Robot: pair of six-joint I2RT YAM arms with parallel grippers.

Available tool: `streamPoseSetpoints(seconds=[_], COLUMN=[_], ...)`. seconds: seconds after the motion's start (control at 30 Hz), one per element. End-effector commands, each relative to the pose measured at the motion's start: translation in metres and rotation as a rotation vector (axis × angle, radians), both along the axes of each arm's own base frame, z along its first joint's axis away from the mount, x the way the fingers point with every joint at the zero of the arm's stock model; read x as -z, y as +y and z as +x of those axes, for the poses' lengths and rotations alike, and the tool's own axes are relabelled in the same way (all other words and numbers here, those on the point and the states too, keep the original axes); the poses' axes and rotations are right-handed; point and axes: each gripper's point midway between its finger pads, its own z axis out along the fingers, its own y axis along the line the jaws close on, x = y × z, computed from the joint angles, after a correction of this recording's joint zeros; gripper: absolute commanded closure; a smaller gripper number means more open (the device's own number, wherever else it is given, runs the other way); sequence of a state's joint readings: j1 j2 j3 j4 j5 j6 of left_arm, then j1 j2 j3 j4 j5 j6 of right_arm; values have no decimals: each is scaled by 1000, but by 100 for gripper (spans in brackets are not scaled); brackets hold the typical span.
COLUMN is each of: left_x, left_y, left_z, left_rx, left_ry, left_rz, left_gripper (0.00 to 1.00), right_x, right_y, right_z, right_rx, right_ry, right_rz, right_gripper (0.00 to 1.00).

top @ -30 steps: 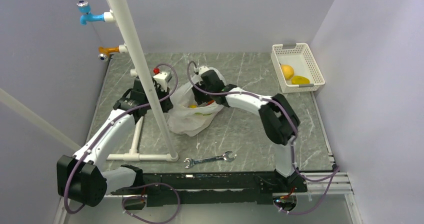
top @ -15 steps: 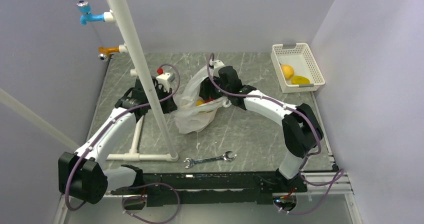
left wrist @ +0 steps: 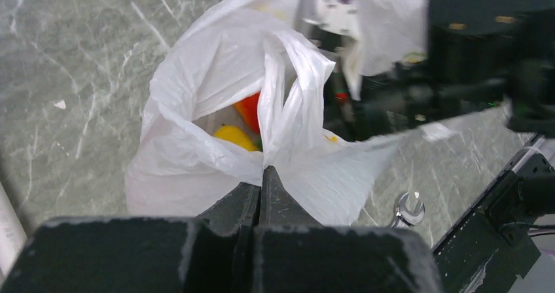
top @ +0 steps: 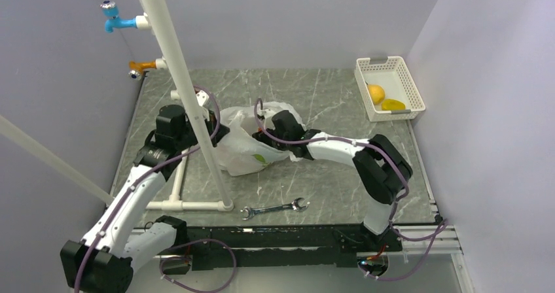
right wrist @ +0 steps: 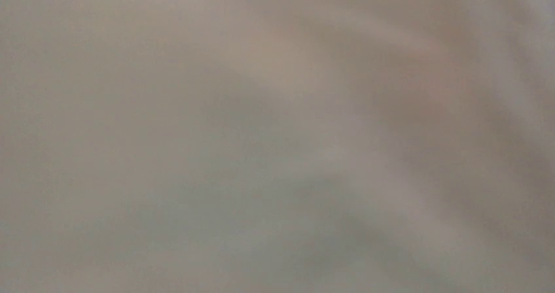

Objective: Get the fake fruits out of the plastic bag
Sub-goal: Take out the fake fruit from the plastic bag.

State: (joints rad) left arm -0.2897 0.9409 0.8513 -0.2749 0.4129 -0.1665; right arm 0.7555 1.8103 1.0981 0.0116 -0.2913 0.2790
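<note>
The plastic bag (top: 243, 150) lies crumpled on the table's middle, white with a green leaf print. In the left wrist view its mouth gapes, and a red fruit (left wrist: 249, 110) and a yellow fruit (left wrist: 233, 136) lie inside. My left gripper (left wrist: 263, 171) is shut on the bag's near rim, left of the bag (top: 208, 124). My right gripper (top: 280, 125) reaches into the bag's mouth from the right. Its fingers are hidden by the plastic, and its own camera shows only blurred grey film.
A white lattice basket (top: 409, 84) at the back right holds two yellow fruits (top: 375, 93). A steel wrench (top: 275, 208) lies near the front edge. A white pipe frame (top: 190, 103) rises beside my left arm, with a blue tap (top: 114, 22) and an orange tap (top: 139, 67).
My right gripper moved down, deeper into the bag's mouth. My left gripper rose, still gripping the rim.
</note>
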Motion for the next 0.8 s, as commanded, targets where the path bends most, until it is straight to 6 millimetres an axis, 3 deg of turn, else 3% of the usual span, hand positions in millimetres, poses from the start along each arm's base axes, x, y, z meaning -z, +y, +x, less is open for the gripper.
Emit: streamPoseSetpoints(seconds=[0.0,0.1,0.17,0.33,0.47,0.63,0.77], left_x=[10,18,20,24,26,27,27], left_y=[4,-6,-10,-2,1,4,2], left_z=[15,13,11,12,12,13,13], left_rx=[-38,22,52,8,-4,-24,-11], left_ry=[67,115,132,123,131,136,140], left_rz=[17,5,-4,26,42,56,48], left_gripper=[100,100,100,100,100,100,100], right_x=[-82,-113,-131,-170,-199,-213,-233], right_y=[13,23,21,3,-9,-12,-22], right_z=[1,-6,5,27,24,4,5], right_rx=[-95,-127,-71,-16,-80,-158,-122], right_ry=[-195,-194,-203,-90,37,66,-37], right_rz=[172,279,329,587,781,820,773], right_gripper=[100,100,99,100,100,100,100])
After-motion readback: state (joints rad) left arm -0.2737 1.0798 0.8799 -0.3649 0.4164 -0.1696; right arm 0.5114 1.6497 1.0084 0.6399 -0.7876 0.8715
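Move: Deep in the bag, the right hand already holds the green fruit. The white basket it is bound for lies roughly 15 cm ahead, 40 cm to the right and some 3 cm lower. The red fruit is about 2 cm ahead and 2 cm left, the yellow one level with the hand and 5 cm left, both a couple of centimetres lower. From the left hand, shut on the bag's rim, the basket lies about 16 cm ahead, 51 cm right and 20 cm down. Lifting the green fruit up out of the bag's mouth, the right hand climbs about 18 cm nearly on the spot, swaying a few centimetres forward and right before coming partly back. Its wrist rolls some 40 degrees, left side up, until the fingers point level, with the grip kept throughout. The left hand keeps pinching the bag's rim, sinks about 5 cm early on, tips slightly down, then holds there. ##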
